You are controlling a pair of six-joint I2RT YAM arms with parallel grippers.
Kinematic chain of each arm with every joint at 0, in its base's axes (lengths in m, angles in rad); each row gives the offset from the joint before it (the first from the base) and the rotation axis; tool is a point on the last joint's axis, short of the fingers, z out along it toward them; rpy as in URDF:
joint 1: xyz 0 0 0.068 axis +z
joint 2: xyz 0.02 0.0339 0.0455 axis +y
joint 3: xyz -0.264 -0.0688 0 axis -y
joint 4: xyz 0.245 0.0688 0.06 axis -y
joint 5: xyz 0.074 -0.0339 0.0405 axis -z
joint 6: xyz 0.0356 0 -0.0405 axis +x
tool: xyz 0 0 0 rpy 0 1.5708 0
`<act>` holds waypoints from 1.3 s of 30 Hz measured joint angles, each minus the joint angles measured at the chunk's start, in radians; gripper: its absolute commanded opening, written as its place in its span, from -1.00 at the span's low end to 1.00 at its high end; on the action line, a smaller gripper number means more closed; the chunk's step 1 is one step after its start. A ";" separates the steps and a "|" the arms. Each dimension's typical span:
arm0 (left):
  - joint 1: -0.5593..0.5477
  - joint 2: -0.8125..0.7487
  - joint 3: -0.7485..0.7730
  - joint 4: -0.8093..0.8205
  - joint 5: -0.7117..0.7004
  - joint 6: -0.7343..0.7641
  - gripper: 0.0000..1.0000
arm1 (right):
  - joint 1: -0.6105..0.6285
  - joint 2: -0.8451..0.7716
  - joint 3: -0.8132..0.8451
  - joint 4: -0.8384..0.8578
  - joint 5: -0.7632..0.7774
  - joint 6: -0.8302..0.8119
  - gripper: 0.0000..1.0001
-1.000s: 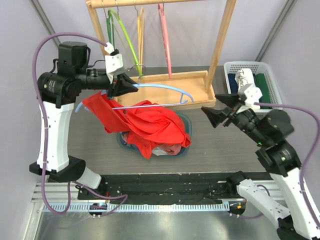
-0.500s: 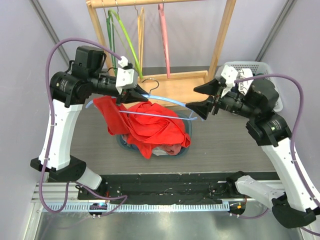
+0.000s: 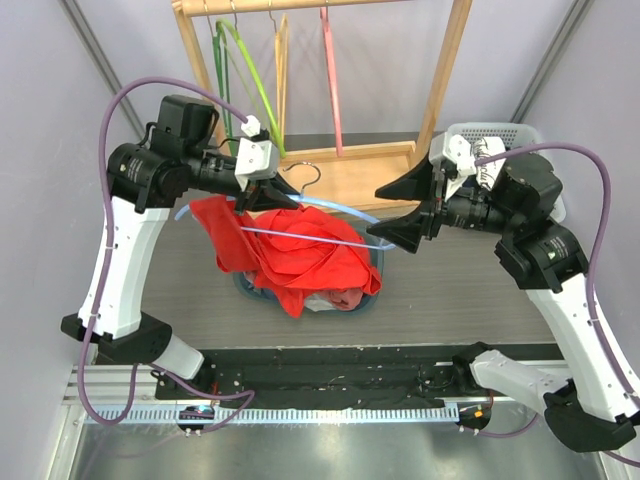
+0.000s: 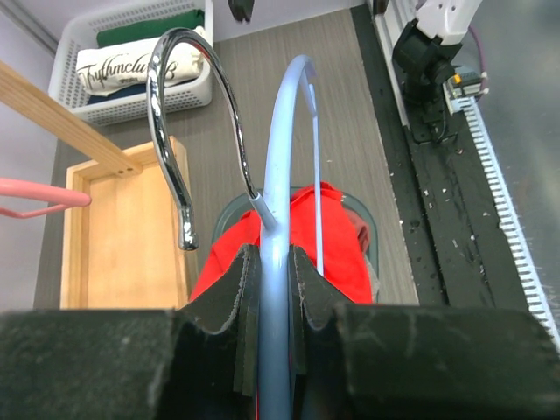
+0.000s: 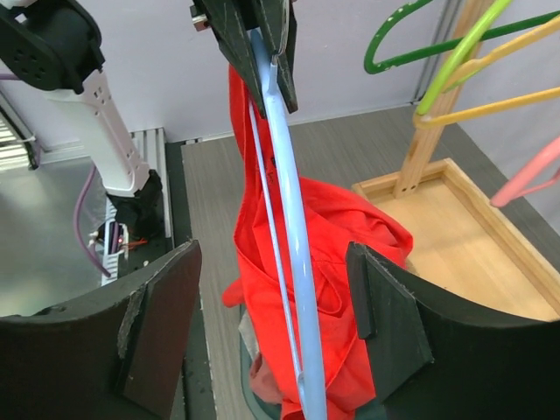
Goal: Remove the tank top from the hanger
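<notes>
A light blue hanger [image 3: 335,208] with a chrome hook [image 4: 166,96] is held level above the table. My left gripper [image 3: 283,197] is shut on the hanger's arm [image 4: 284,131] just below the hook. The red tank top [image 3: 290,255] hangs from the hanger's left end and crossbar, and its lower part is bunched in a heap below. My right gripper [image 3: 396,214] is open at the hanger's right end. In the right wrist view the blue hanger [image 5: 293,254] and the tank top [image 5: 350,227] lie between its wide-apart fingers [image 5: 166,324], touching neither.
A wooden rack [image 3: 440,90] at the back carries green [image 3: 250,75], yellow [image 3: 281,60] and pink [image 3: 330,80] hangers over a wooden base [image 3: 350,175]. A white basket [image 3: 520,140] of folded clothes stands back right. A grey-blue basin [image 3: 375,245] with other laundry sits under the tank top.
My right arm has swung in from the right and set its open fingers around the hanger's right end. The left gripper has carried the hanger a little to the right and lower.
</notes>
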 measured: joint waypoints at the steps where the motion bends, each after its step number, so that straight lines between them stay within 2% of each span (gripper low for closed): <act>1: -0.002 0.000 0.001 0.000 0.010 -0.008 -0.99 | 0.006 0.003 0.001 -0.006 -0.006 0.000 0.47; 4: -0.004 0.000 0.005 0.000 0.030 -0.034 -0.99 | 0.029 0.027 0.012 -0.037 -0.012 -0.008 0.43; 10: -0.008 0.000 0.030 0.000 0.057 -0.069 -0.99 | 0.102 0.091 0.032 -0.111 0.025 -0.031 0.24; 12: -0.010 0.001 0.035 0.000 0.060 -0.079 -0.99 | 0.105 0.101 0.033 -0.127 0.039 -0.032 0.10; 13: -0.011 0.001 0.036 0.000 0.062 -0.080 -0.99 | 0.106 0.102 0.033 -0.132 0.042 -0.034 0.02; 14: -0.011 0.001 0.037 0.000 0.064 -0.081 -0.99 | 0.106 0.103 0.033 -0.138 0.048 -0.035 -0.17; 16: -0.011 0.001 0.038 0.000 0.066 -0.081 -0.99 | 0.106 0.103 0.038 -0.148 0.056 -0.038 -0.44; 17: -0.011 0.001 0.039 0.000 0.066 -0.081 -0.99 | 0.106 0.103 0.042 -0.149 0.058 -0.039 -0.72; 20: -0.010 0.002 0.040 0.000 0.071 -0.084 -0.99 | 0.107 0.095 0.047 -0.152 0.053 -0.043 -0.97; 21: -0.011 0.003 0.040 -0.002 0.079 -0.082 -0.99 | 0.109 0.087 0.047 -0.154 0.056 -0.043 -0.97; 24: -0.016 0.003 0.040 0.005 0.084 -0.085 -0.42 | 0.110 0.066 0.045 -0.160 0.060 -0.043 -0.97; 25: -0.019 0.003 0.040 0.008 0.086 -0.092 0.17 | 0.111 0.056 0.041 -0.159 0.063 -0.040 -0.97; 26: -0.022 0.003 0.040 0.009 0.083 -0.104 0.40 | 0.113 0.047 0.037 -0.155 0.068 -0.035 -0.97; 28: -0.022 0.003 0.039 0.027 0.063 -0.139 0.63 | 0.113 0.024 0.029 -0.161 0.085 -0.027 -0.97; 32: -0.019 0.002 0.039 0.110 -0.030 -0.266 0.97 | 0.112 -0.021 0.024 -0.165 0.129 -0.026 -0.97; 39: -0.019 -0.051 0.021 0.237 -0.324 -0.449 0.99 | 0.111 -0.082 0.013 -0.172 0.226 -0.027 -0.97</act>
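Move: Just under the open right hand, some 3 cm to its left, 4 cm lower and level in forward reach, runs the blue hanger's right arm. The hanger's metal hook is about 14 cm left and 6 cm farther out. From the left hand, still pinching the hanger beside its neck, that right arm lies about 14 cm right and 2 cm back. The tank top's hung part is some 10 cm left of the left hand, 2 cm back and 5 cm below. Sinking about 4 cm and easing 2.5 cm left, the right hand shuts its fingers on the hanger's right arm, then carries it some 4 cm right, 3 cm up and slightly back. The left hand keeps its pinch at first, shifting 2 cm back and a little up, then opens wide and goes free about 6 cm forward and slightly up, turning some 25 degrees counter-clockwise. ##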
